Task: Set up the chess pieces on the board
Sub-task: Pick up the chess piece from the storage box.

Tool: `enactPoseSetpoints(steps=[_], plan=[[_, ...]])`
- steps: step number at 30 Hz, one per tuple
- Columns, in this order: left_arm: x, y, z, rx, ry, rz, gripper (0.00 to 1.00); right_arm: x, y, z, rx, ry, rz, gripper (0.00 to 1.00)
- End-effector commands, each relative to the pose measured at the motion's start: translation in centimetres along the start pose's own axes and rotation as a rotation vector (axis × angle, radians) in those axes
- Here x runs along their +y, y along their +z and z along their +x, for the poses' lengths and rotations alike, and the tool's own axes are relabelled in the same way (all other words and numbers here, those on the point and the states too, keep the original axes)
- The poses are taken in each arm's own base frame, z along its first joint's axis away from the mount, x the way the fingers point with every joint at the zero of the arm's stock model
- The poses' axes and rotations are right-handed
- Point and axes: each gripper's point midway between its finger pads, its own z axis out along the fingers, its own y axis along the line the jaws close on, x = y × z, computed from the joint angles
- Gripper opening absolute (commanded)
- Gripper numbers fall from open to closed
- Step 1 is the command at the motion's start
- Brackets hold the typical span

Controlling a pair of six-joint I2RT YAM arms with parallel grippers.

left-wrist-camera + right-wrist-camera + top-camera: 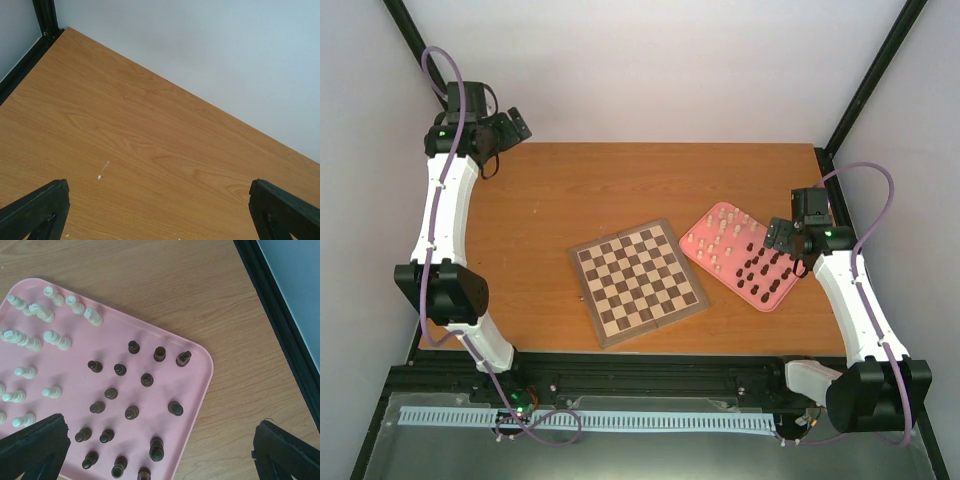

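Note:
The board [638, 280] lies turned at an angle mid-table, and I see no figurine on its squares. To its right the chess pieces stand on a pink tray [772, 299]: cream ones [725, 233] on the far half, dark brown ones [760, 270] on the near half. My right gripper [783, 238] hovers open over the tray's right edge. In the right wrist view the dark pieces [146, 379] and cream pieces [55, 340] stand upright on the tray [207, 365], below the right gripper [160, 455]. My left gripper [512, 124] is open at the far left corner, over bare table [160, 150].
White walls close the table on three sides. Black frame posts run along the back corners [865, 90] and a black rail along the right edge [272, 315]. Another rail borders the left edge [27, 57]. Bare wood lies between the board and the left arm.

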Motion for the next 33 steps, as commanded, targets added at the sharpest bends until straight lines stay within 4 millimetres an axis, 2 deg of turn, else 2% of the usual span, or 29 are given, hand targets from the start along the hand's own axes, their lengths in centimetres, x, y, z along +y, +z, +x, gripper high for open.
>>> enactPoseSetpoints(steps=[1,8,14,18,20,25,28,33], plan=[[-0.2,-0.8,-1.0,-0.014,-0.013,0.016,1.00,-0.7,-0.5,-0.6,-0.015,0.017,0.024,1.00],[-0.5,-0.6,-1.1,-0.009,-0.011,0.026,1.00,-0.4,-0.7,-0.8,0.027,-0.007,0.023,1.00],[-0.3,-0.1,-0.5,0.013,-0.012,0.016,1.00,-1.7,0.0,0.7,0.109,-0.023,0.109,0.99],[-0.2,0.5,0.2,0.046,-0.010,0.018,1.00,-1.7,0.3,2.8,0.165,-0.019,0.093,0.91],[0.0,0.7,0.7,0.061,-0.006,0.012,1.00,-1.4,0.0,3.0,0.175,-0.007,0.074,0.86],[0.3,1.4,2.3,0.112,-0.004,0.016,1.00,-1.7,0.8,4.7,0.270,0.012,0.103,0.66],[0.3,1.9,3.1,0.143,-0.003,0.024,1.00,-1.9,1.7,5.7,0.315,0.025,0.124,0.62],[0.4,2.7,3.6,0.162,-0.002,0.025,1.00,-2.3,3.2,6.2,0.366,0.054,0.106,0.61]])
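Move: The tall dark chess piece by the storage box's right-hand edge is about 4 cm back from the right hand, 1 cm to its left and 16 cm below. At that depth, a dark piece stands level and 3 cm right, a pawn 1 cm ahead and 3 cm left, and the corner piece 4 cm ahead and 6 cm right. From the left hand the tall piece is roughly 57 cm right, 22 cm back, 32 cm below. Right hand sinks about 5 cm and backs 3 towards the tall dark piece, tipping steeper, part-closing; left sinks too. ##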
